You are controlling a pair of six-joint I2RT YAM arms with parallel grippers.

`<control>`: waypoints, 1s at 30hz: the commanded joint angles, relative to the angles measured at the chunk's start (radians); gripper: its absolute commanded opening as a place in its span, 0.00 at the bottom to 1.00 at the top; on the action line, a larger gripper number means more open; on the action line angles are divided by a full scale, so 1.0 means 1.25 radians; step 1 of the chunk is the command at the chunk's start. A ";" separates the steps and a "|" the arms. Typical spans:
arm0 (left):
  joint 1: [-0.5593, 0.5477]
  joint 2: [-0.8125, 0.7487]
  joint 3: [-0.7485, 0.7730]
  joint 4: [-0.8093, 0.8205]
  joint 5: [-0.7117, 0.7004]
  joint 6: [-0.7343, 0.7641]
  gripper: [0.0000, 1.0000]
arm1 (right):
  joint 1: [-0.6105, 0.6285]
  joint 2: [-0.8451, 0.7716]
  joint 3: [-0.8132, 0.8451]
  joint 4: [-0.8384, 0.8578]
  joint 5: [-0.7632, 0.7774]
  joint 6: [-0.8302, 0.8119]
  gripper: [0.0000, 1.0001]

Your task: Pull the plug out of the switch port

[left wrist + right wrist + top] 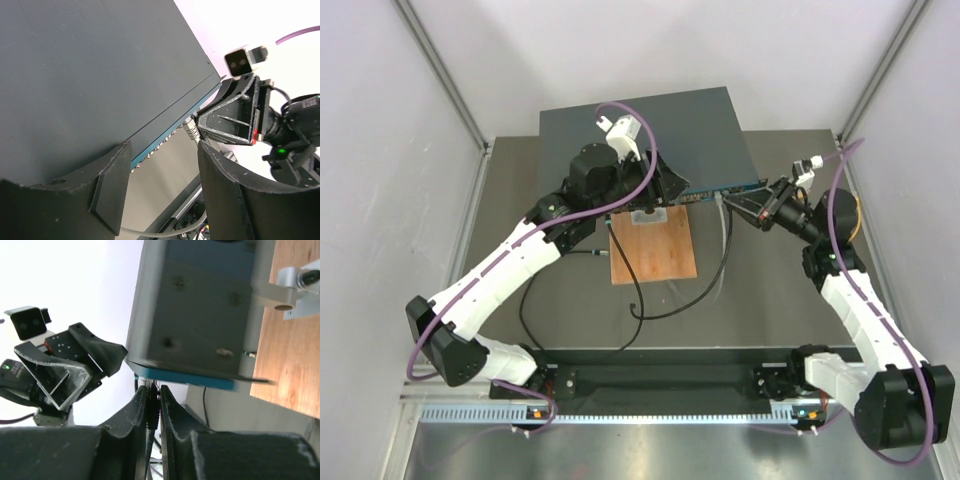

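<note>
The switch is a flat dark grey box at the back of the table, with its teal front strip facing the arms. The plug, with a ribbed grey boot, sits in a socket near the strip's right end. My right gripper is shut on the black cable's plug just below the teal strip, seen in the top view at the right gripper. My left gripper is open at the switch's front edge, one finger over the switch top, nothing between its fingers.
A brown wooden board lies in front of the switch with a small metal bracket at its far end. A grey cable runs down from the plug, and a black cable trails across the table. White walls close both sides.
</note>
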 commanded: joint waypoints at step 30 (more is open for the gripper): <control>0.002 -0.080 -0.056 -0.020 0.001 0.010 0.64 | 0.029 -0.319 0.280 -0.618 -0.179 -0.318 0.00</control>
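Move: The right fingers are already shut on the black plug, whose port in the switch front lies about 2 cm ahead, at finger height. The grey plug sits next to it, some 2 cm left and 1 cm ahead of the hand, while the switch's right end is about 8 cm right and 2 cm ahead. From the open left hand at the switch's front edge, the black plug lies roughly 10 cm right, level fore-and-aft, 3 cm lower. Keeping its pinch on the black plug, the right hand first eases back and down off the port by 1 to 2 cm with a slight shift to the right, then speeds up, drawing back and rising, to end some 14 cm back and 6 cm higher than it began. The fingers meanwhile swing about 10 degrees counter-clockwise and the wrist rolls some 15 degrees, while the left hand, still open, eases about 2 cm back and left late on. ##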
